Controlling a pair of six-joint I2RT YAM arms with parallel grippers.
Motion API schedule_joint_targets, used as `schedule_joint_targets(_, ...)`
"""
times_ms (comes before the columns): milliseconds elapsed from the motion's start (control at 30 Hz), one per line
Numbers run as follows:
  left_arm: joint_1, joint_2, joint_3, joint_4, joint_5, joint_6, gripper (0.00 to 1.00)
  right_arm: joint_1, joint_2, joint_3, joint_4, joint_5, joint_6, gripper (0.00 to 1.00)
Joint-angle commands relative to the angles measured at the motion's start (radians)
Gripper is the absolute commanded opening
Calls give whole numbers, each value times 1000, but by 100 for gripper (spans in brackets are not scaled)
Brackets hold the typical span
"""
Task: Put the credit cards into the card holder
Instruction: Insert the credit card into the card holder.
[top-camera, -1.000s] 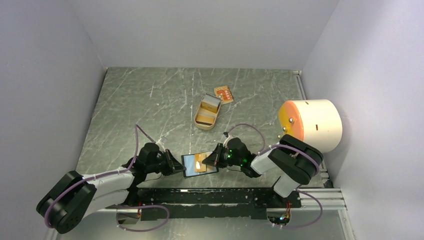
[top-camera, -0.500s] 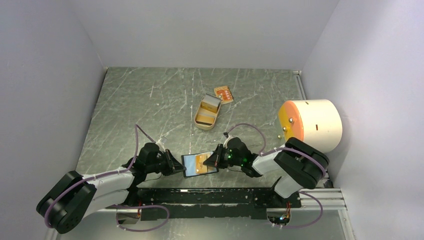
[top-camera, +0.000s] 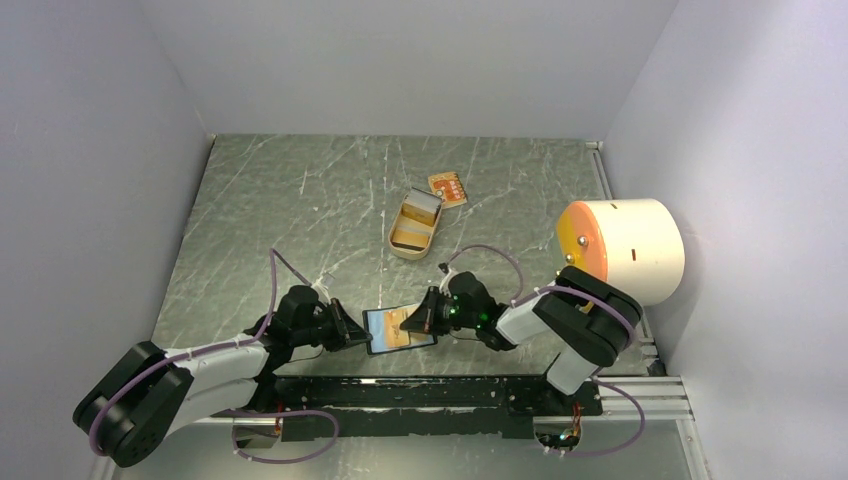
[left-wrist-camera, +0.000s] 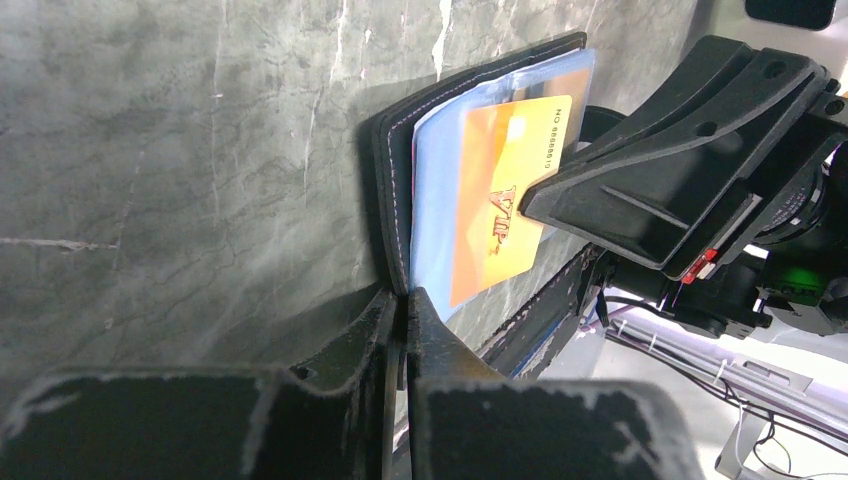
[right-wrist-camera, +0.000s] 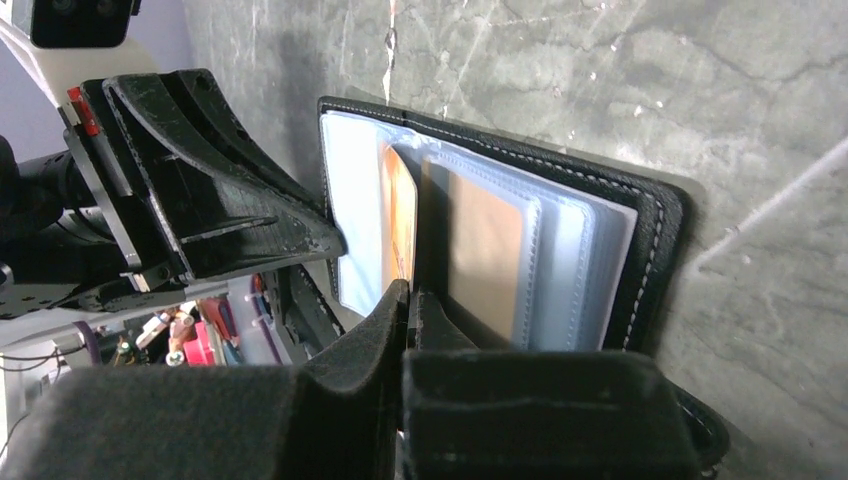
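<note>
The black card holder (top-camera: 383, 345) lies open near the table's front edge, its blue lining up. My left gripper (top-camera: 358, 336) is shut on its left edge (left-wrist-camera: 395, 170), fingertips pinched together (left-wrist-camera: 405, 295). My right gripper (top-camera: 424, 318) is shut on a tan-orange credit card (left-wrist-camera: 500, 190), which lies over the blue sleeves with its left part in among them (right-wrist-camera: 398, 215). Another tan card (right-wrist-camera: 485, 250) shows through a clear sleeve. A second orange credit card (top-camera: 447, 188) lies flat at the back, beside the tin.
A tan-gold oblong tin (top-camera: 413, 227) sits mid-table with something pale grey in its far end. A white cylinder with an orange face (top-camera: 625, 250) stands at the right wall. The black rail (top-camera: 420, 392) runs just in front of the holder's near edge.
My right gripper has edged slightly left with the orange card, sliding it a little further over the holder. The left gripper and the holder have stayed put.
</note>
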Motion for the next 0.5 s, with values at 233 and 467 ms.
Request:
schedule_joint_targets(233, 5, -8, 6, 37, 31, 10, 10, 7, 3, 77, -243, 47, -108, 18)
schedule_joint_targets(467, 4, -37, 6, 18, 23, 8, 10, 7, -128, 125, -500, 177, -204, 27)
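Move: The pocket of the card holder that the pinched credit card is going into has its middle about 3 cm left of the right hand, level with it fore and aft and 1 cm lower. The holder's right-hand sleeves lie some 4 cm to the right of that hand; the card tray is about 23 cm ahead and 2 cm right. From the left hand, which still grips the holder's left edge, the pocket is roughly 4 cm right and 1 cm ahead. The credit card, pinched by its outer long edge and already partly in the pocket, is pushed leftward just under 1 cm deeper by the right hand. The fingers then open to about a quarter and let go, and the hand eases back right, slightly forward and up, tipping its fingertips down several degrees. The left hand keeps its hold on the holder's left edge, steadying it. ##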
